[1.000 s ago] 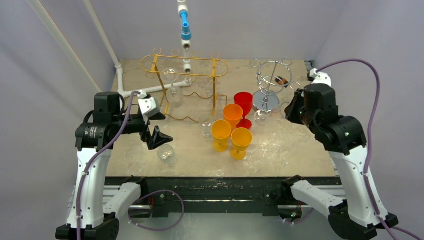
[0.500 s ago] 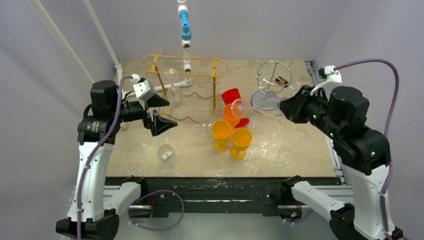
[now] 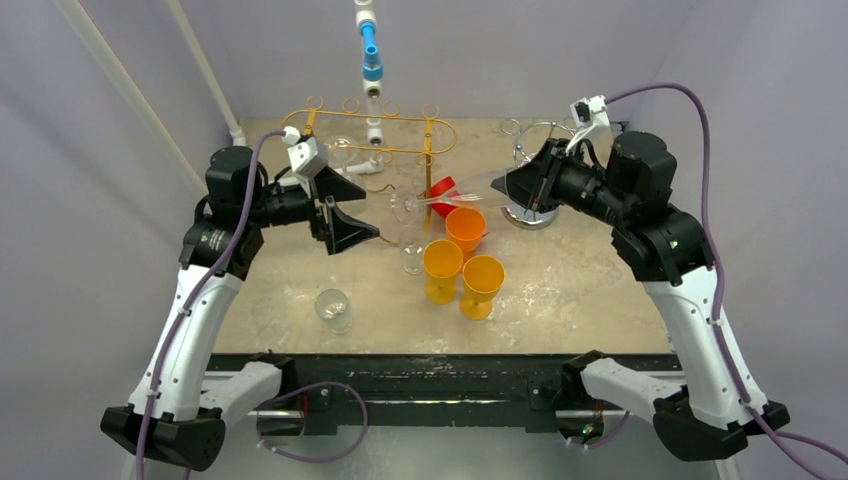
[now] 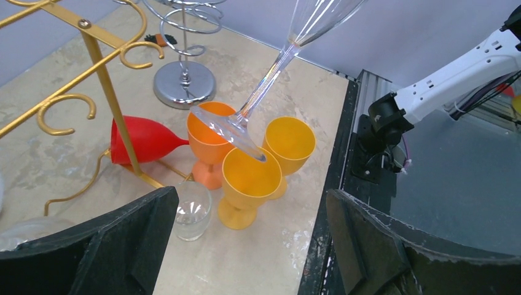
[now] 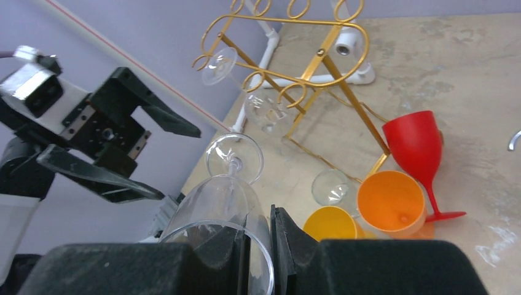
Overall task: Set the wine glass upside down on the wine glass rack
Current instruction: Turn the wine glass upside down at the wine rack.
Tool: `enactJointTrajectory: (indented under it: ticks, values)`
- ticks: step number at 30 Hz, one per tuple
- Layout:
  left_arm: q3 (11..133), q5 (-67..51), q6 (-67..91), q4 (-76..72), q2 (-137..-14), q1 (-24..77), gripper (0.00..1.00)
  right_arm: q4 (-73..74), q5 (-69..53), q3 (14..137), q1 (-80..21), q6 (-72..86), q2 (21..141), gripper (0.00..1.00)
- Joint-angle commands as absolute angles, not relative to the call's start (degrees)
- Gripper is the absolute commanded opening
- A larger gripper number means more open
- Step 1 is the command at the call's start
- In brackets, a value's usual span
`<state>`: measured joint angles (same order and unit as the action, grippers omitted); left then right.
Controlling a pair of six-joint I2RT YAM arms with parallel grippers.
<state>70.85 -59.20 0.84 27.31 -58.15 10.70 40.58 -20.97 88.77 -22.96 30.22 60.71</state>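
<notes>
A clear wine glass (image 3: 440,198) lies nearly level in the air above the coloured cups, its foot (image 4: 230,130) pointing at my left gripper. My right gripper (image 3: 515,185) is shut on the bowl's rim (image 5: 215,203), one finger inside and one outside. The gold wine glass rack (image 3: 370,122) stands at the back left, with one clear glass (image 5: 219,64) hanging from its hooks. Beside the rack's right post my left gripper (image 3: 345,210) is open and empty, a short way from the glass's foot.
Below the glass stand an orange cup (image 3: 465,228), two yellow cups (image 3: 441,265) and a clear tumbler (image 3: 413,250). A red goblet (image 4: 144,138) leans tipped against the gold rack. A silver spiral rack (image 3: 540,160) is at the back right; another tumbler (image 3: 334,310) sits front left.
My right arm has swung the glass from the silver rack leftward and turned it level. The left arm rose and moved right toward it. The red goblet has tipped over.
</notes>
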Motion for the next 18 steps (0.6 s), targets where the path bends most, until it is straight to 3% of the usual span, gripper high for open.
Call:
enactJointTrajectory:
  ticks: [1,10,12,15,18]
  values:
    - [69.35,-56.39,5.63,23.12,-57.43,13.51,1.0,30.83,-24.7,89.14,-24.82,32.58,59.94,0.0]
    - [70.54,-54.71,7.8,22.17,-59.99,15.81,1.0,27.4,-23.19,87.43,-28.6,33.36,60.5,0.0]
    - [71.23,-54.84,8.31,21.82,-60.83,16.03,0.96,26.44,-23.12,87.07,-29.14,33.54,60.78,0.0]
    - [72.36,-55.13,8.01,22.4,-62.38,16.39,0.8,24.76,-22.82,86.73,-30.26,33.77,61.14,0.0]
    - [74.27,-54.75,6.7,23.96,-63.83,16.52,0.49,23.83,-22.59,86.47,-31.2,33.69,61.34,0.0]
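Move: The foot of the wine glass, held out sideways by the right hand, lies about 7 cm to the right of the left hand point, 1 cm ahead and about level with it. From the left hand the gold rack's middle is some 18 cm ahead, 3 cm right and 22 cm below; a clear glass stands 6 cm ahead and 8 cm right, the orange goblet 8 cm ahead and 18 cm right, both about 30 cm lower. From the right hand, the left gripper is roughly 22 cm left, 3 cm back and 5 cm lower. Still gripping the wine glass by its bowl, the right hand carries it about 4 cm left and 2 cm up, swinging slightly counter-clockwise, so that the foot goes in between the left gripper's waiting fingers. The left hand comes to meet it, easing some 2.5 cm right and a little down, then slightly forward, tilting a few degrees and near the end starting to close from wide open to about two-thirds; whether a finger touches the glass yet can't be seen. ##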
